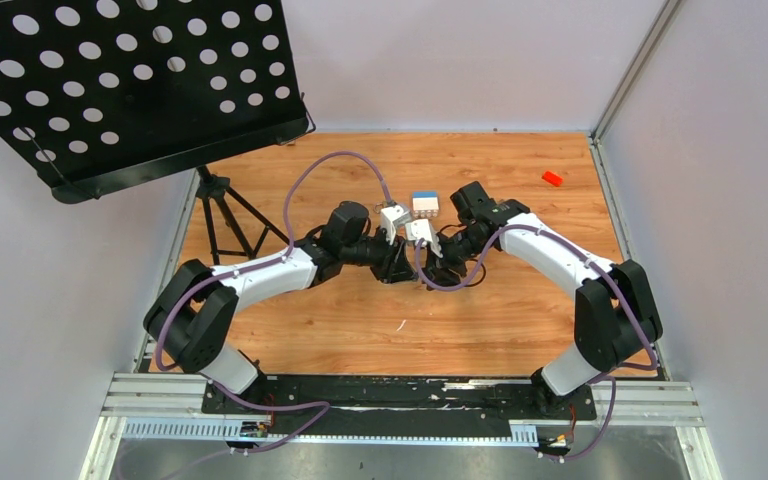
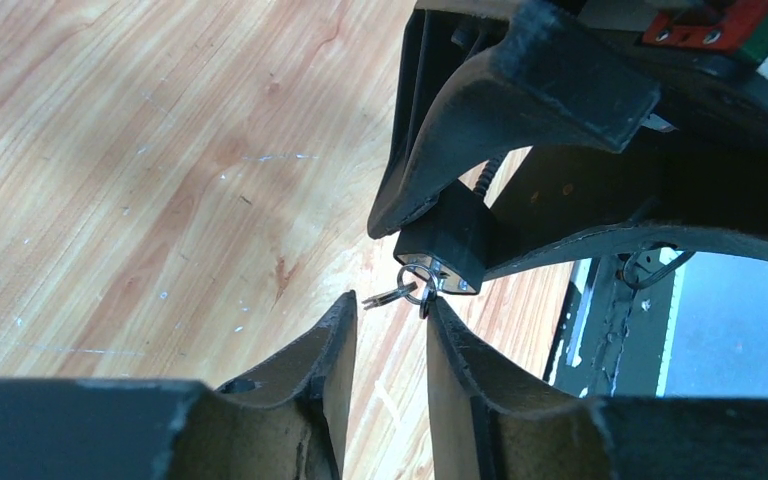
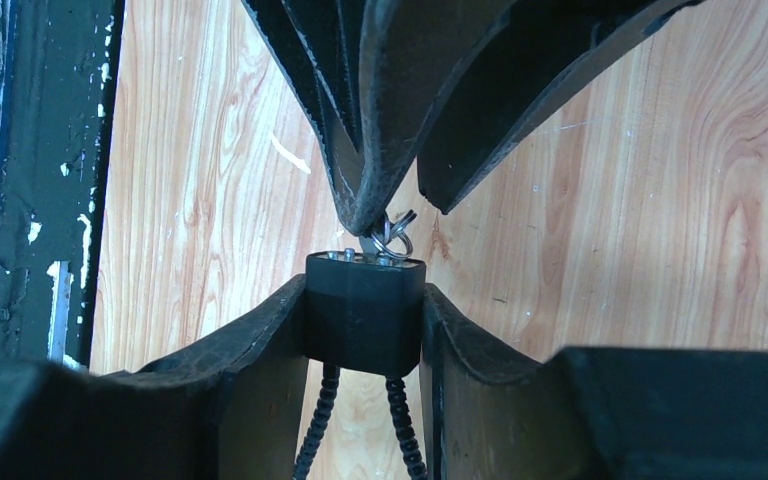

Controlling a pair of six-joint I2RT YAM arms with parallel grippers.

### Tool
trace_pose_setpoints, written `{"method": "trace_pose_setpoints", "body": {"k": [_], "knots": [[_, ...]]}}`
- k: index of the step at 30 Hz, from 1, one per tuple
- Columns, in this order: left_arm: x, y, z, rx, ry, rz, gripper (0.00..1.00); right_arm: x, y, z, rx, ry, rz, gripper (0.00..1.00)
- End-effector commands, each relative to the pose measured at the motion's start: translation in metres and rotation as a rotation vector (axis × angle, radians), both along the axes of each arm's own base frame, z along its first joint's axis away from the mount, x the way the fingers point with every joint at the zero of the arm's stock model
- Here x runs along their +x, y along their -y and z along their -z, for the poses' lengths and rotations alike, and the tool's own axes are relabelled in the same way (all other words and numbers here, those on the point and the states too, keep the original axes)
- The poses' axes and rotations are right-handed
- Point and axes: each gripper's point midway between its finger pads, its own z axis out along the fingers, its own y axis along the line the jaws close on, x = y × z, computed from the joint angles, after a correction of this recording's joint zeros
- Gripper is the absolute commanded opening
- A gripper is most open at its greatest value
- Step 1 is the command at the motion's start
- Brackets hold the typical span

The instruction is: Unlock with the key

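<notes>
My right gripper (image 3: 365,305) is shut on a blocky black lock body (image 3: 365,312), held above the wooden table. Two black ribbed cable ends (image 3: 402,425) run from the body back between the fingers. The small grey key (image 3: 372,243) stands in the lock's metal face, with a wire ring (image 3: 397,230) on it. In the left wrist view the lock (image 2: 450,238) carries the ring (image 2: 411,281), and a spare key (image 2: 384,296) hangs from that ring. My left gripper (image 2: 390,308) is open. Its right fingertip (image 2: 442,312) rests against the key's head and nothing is clamped.
A black perforated music stand (image 1: 130,90) on a tripod (image 1: 222,215) fills the back left. A small white and blue box (image 1: 424,203) lies just behind the grippers, and a red block (image 1: 552,178) lies at the back right. A black rail (image 3: 30,180) runs along the table's near edge.
</notes>
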Motion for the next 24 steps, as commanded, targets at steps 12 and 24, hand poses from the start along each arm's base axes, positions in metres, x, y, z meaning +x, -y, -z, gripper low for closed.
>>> {"method": "trace_pose_setpoints", "body": {"k": [12, 24], "knots": [[0.006, 0.030, -0.069, -0.195, 0.383, 0.171, 0.07, -0.028, -0.010, -0.009, 0.051, -0.290, 0.084, 0.00], [-0.008, 0.032, -0.057, -0.140, 0.616, 0.310, 0.00, -0.031, -0.015, 0.002, 0.057, -0.439, 0.087, 0.00]]}}
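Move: The key, standing in the black cable lock with its ring and a loose second key, is some 2 cm to the right of the left hand's open fingertips, 1 cm nearer the base and 1 cm lower. The lock is about 4 cm right, 1 cm back and 2 cm down, and the white-and-blue block 16 cm ahead, 3 cm right and 13 cm down. From the right hand, which holds the lock, the key is about 2 cm left, level fore and aft, 1 cm lower. Easing back by barely 1 cm, the left hand shuts its half-open fingertips on the key head and ring at the lock's face. Then it sinks about 1 cm and shifts slightly left, while the right hand, still gripping the lock, travels about 1 cm down and to the left with it, tilting a few degrees. ##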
